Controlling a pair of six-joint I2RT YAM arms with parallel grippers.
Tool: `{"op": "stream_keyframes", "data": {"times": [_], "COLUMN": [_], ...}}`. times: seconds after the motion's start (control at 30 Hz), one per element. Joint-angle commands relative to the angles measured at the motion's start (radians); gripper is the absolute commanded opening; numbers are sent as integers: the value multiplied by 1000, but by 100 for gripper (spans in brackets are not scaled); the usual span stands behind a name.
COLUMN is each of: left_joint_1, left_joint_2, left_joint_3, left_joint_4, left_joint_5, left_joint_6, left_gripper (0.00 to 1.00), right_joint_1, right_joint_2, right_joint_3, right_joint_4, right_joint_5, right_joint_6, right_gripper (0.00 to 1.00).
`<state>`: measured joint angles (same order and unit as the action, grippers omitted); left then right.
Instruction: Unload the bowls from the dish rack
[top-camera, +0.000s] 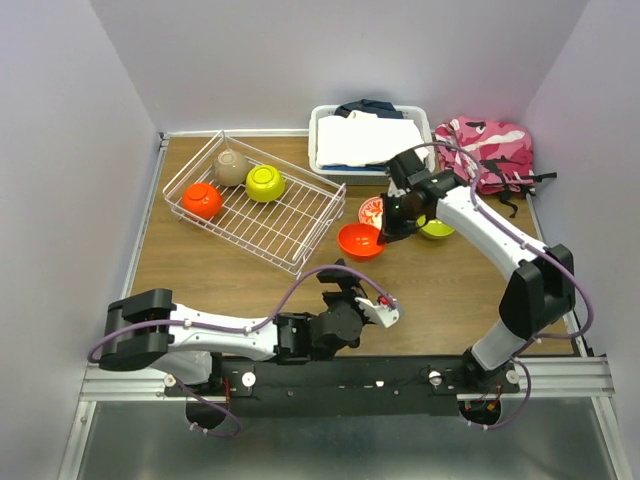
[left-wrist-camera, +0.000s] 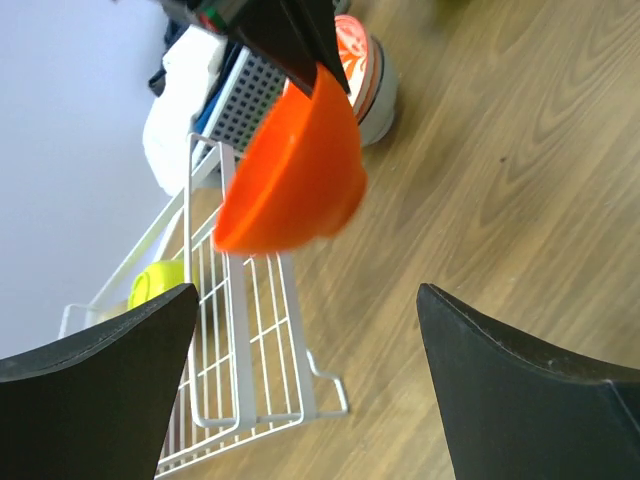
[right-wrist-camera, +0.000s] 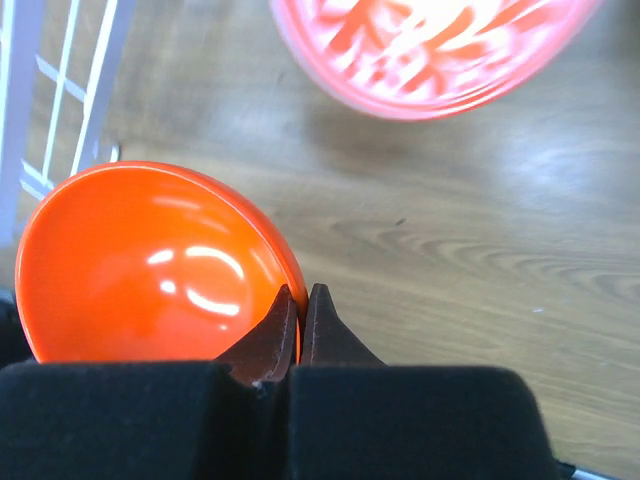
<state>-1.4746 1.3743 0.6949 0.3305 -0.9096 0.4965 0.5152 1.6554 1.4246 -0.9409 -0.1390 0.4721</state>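
Note:
The white wire dish rack (top-camera: 285, 225) stands at the back left and holds an orange bowl (top-camera: 202, 200), a taupe bowl (top-camera: 231, 167) and a lime-yellow bowl (top-camera: 265, 182). My right gripper (right-wrist-camera: 302, 300) is shut on the rim of a second orange bowl (right-wrist-camera: 150, 265), which hangs tilted above the wood just right of the rack (left-wrist-camera: 250, 340). Beside it on the table sit the red-patterned bowl (top-camera: 372, 210) and another lime-yellow bowl (top-camera: 437, 228). My left gripper (left-wrist-camera: 305, 380) is open and empty, raised near the front, facing the held orange bowl (left-wrist-camera: 295, 165).
A white plastic bin of folded cloth (top-camera: 370, 140) stands at the back centre. A pink camouflage bag (top-camera: 490, 150) lies at the back right. Walls close in the table on three sides.

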Motion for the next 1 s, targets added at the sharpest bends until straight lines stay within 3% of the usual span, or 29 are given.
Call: {"op": "stream_keyframes", "data": {"times": [0.0,0.17,0.33,0.53,0.73,0.97], "left_joint_1": [22,109,356,644,914,991], "left_joint_2": [-73,-158,-263,-311,-301,-302], "left_joint_3": [38,80,129,152,167,181], "left_joint_4": [-136,-231,-321,-387,-432,-470], "left_joint_5": [138,256,471,615,627,543], "left_joint_6": [-196,-317,-520,-689,-814,-809], "left_gripper": [99,99,99,99,99,99], "right_joint_1": [-85,-194,-296,-415,-466,-506], "right_joint_2": [-104,-184,-269,-290,-269,-183], "right_joint_3": [13,-48,-150,-294,-371,-426], "right_joint_4": [79,160,275,451,586,672], "right_joint_5": [113,234,384,398,415,388], "right_joint_6": [20,25,43,79,112,111], "right_gripper": [1,1,1,1,1,1]}}
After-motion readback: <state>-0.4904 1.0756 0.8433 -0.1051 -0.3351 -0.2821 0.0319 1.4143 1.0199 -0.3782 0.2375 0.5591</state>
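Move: The right hand holds the red-orange bowl by its rim. From it, the green bowl on the table is about 8 cm ahead, 17 to the right and 10 below; the patterned bowl stands about 10 cm straight ahead and 8 below. The left hand is empty. The rack's green bowl lies about 28 cm ahead of it, 25 to its left and 10 below. The gray bowl is 12 cm left of that bowl and 5 farther out, the rack's orange bowl 20 left and 6 nearer. Keep the right fingers shut on the red-orange bowl's rim and carry it about 22 cm right and some 9 forward, arching up over 5 cm and back down towards the green bowl on the table, wrist turning clockwise. Meanwhile swing the empty, wide-open left gripper left and forward, some 25 cm in all and rising slightly, towards the rack's green bowl, rolling its left side down and bringing its fingers round to point nearly straight ahead. ##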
